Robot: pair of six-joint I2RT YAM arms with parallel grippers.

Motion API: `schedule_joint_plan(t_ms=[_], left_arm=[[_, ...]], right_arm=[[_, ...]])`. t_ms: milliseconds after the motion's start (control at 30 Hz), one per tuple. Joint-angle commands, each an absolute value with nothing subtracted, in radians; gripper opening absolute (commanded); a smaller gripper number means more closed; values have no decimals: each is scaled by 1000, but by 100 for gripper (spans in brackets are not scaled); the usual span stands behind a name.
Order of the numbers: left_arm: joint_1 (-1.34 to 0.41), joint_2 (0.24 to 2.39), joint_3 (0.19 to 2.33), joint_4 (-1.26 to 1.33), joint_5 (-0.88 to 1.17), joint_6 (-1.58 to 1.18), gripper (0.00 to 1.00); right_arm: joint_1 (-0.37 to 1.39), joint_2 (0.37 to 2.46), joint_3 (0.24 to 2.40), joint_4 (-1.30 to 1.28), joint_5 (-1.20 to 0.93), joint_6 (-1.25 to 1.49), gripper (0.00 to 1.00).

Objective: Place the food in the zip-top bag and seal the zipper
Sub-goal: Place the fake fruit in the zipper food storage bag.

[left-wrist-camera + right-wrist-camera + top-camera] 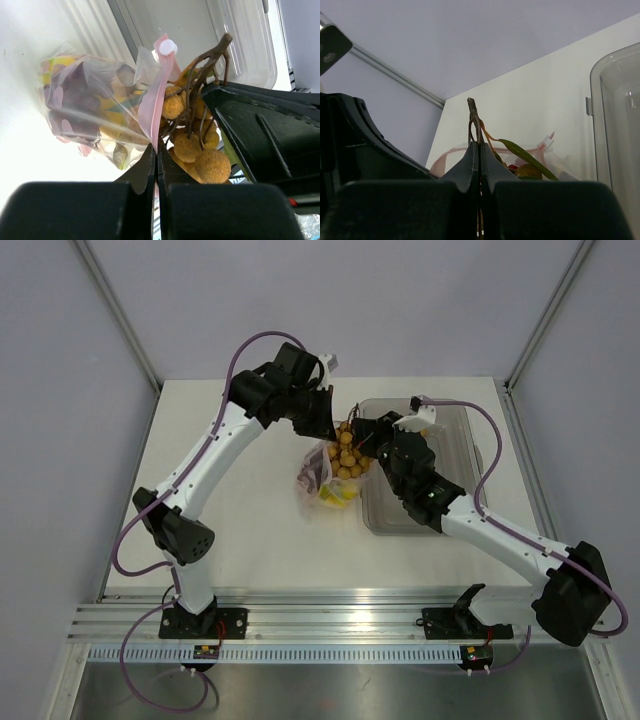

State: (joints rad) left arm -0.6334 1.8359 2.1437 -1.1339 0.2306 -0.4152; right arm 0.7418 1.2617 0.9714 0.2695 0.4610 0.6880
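Note:
The clear dotted zip-top bag (316, 476) hangs just above the table, with dark grapes (75, 92) and yellow bananas (336, 495) inside it. My left gripper (157, 150) is shut on the bag's pink zipper (152, 107), below the white slider (167, 47). A cluster of tan-orange round fruits (347, 455) hangs at the bag's mouth, mostly outside it. My right gripper (479, 145) is shut on the cluster's brown stem (473, 112). In the left wrist view the fruits (210, 165) sit right beside the zipper, against the right gripper's black body.
A rigid clear tray (470, 440) stands to the right of the bag, under the right arm. Both wrists meet closely over the bag near the table's middle back. Grey walls enclose the table on the left, right and far sides.

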Motion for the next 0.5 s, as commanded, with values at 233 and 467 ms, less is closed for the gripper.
schedule_joint_plan(t_ms=[233, 467], left_arm=[[-624, 1818, 2134, -1063, 341, -422, 0], [-623, 1807, 2129, -1066, 364, -417, 0]], right_arm=[[788, 1330, 750, 659, 578, 624, 0], [788, 1335, 833, 621, 656, 540, 0]])
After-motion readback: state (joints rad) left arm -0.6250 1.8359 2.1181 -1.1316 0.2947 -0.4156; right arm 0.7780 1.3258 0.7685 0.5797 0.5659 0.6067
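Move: My right hand already holds the brown fruit bunch by its stem; the zipper bag's mouth gapes roughly 3 cm to its left, 3 cm back and about 7 cm below. The bananas in the bag lie some 4 cm left, 8 cm back and 18 cm below that hand; the clear bin's middle is about 16 cm right, 5 cm back and 20 cm down. My left hand pinches the bag's rim, the mouth's middle about 4 cm right of it, 3 cm back and 5 cm below. I push my right hand almost straight down about 6 cm, fingers level and still shut on the stem, to feed the brown fruit into the bag's mouth, then ease back up about 1 cm. My left hand keeps its pinch on the pink-edged rim, giving way only slightly back and down. ##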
